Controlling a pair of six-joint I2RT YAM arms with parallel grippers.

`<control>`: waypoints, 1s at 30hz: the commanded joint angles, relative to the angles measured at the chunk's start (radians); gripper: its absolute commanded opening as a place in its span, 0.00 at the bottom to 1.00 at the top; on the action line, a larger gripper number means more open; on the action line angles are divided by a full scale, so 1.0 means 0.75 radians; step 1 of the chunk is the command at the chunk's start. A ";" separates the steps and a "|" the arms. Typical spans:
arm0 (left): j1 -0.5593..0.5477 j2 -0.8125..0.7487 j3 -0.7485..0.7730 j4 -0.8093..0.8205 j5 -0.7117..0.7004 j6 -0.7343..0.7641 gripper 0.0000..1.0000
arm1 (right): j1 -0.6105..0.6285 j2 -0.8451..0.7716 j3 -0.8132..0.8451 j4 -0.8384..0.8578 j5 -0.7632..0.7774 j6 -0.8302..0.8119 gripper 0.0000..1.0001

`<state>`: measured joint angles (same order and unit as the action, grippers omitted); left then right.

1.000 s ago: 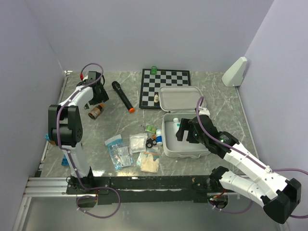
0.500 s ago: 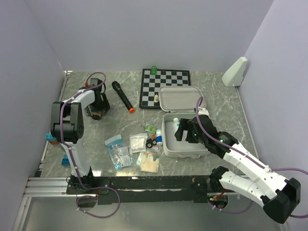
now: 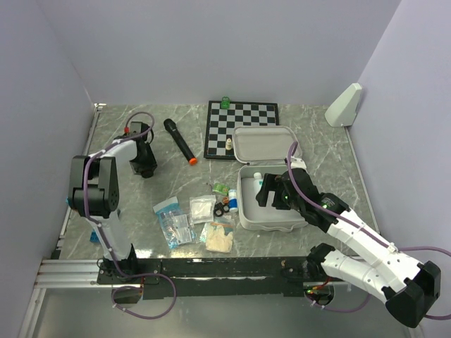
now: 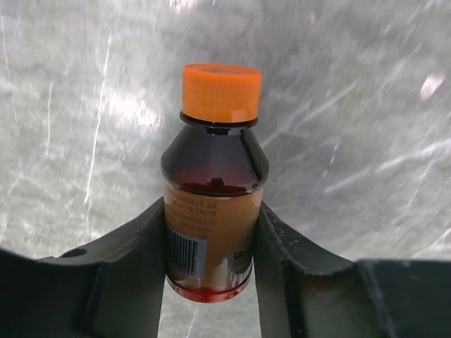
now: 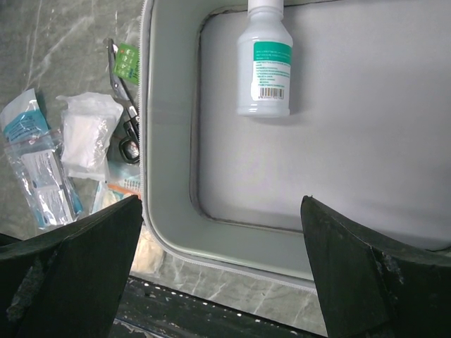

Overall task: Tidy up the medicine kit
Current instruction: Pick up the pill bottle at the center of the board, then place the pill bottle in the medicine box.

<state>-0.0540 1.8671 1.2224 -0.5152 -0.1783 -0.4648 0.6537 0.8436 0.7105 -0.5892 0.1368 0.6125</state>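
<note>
The medicine kit (image 3: 244,211) lies open at centre right, its lid (image 3: 262,144) folded back toward the chessboard. A white bottle with a teal label (image 5: 265,67) lies inside the kit's base (image 5: 169,211). My right gripper (image 3: 271,193) hovers over that base, open, with nothing between its fingers (image 5: 84,260). At far left my left gripper (image 3: 144,163) is down on the table. Its jaws press both sides of a brown medicine bottle with an orange cap (image 4: 215,211). The top view hides that bottle under the gripper.
Left of the kit lie clear packets (image 3: 175,220), a gauze pack (image 3: 202,208), a beige pad (image 3: 218,239) and small items (image 3: 223,190). A black microphone (image 3: 180,141) and the chessboard (image 3: 242,121) sit behind. A white wedge (image 3: 344,104) stands back right.
My left gripper dropped over the brown bottle and its jaws came in against the bottle's sides. The bottle is now covered in the top view. The right arm stayed still.
</note>
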 commanded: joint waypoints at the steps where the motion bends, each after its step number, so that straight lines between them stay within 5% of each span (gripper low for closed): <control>1: -0.034 -0.168 -0.063 0.020 0.035 -0.022 0.37 | -0.008 -0.035 0.014 -0.006 0.006 0.008 1.00; 6: -0.208 -0.466 -0.143 0.069 0.094 -0.104 0.35 | -0.008 -0.047 0.059 -0.047 0.049 -0.011 1.00; 14: -0.813 -0.774 -0.247 0.447 0.148 -0.613 0.35 | -0.010 -0.086 0.198 -0.178 0.157 -0.027 1.00; 19: -1.096 -0.543 -0.070 0.581 0.062 -0.722 0.34 | -0.012 -0.170 0.233 -0.265 0.212 -0.017 1.00; 30: -1.339 0.003 0.327 0.572 0.052 -0.896 0.35 | -0.013 -0.301 0.220 -0.394 0.253 0.047 1.00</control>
<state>-1.0206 1.8256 1.3727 -0.1314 -0.1104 -1.0611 0.6502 0.6445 0.8513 -0.8387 0.2958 0.6312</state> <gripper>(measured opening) 0.488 0.997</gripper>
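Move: The open case's middle lies about 48 cm to the right of the left hand, which already holds the brown pill bottle, and some 11 cm back, about level in height. The white bottle inside is roughly 44 cm right, 5 back; the blue-capped bottle beside the case 34 right, 11 back; both about level. From the right hand the case's middle is some 6 cm ahead, 0 sideways, 11 below. Left hand arcs the held bottle up and some 45 cm right over the case; right hand rises. ##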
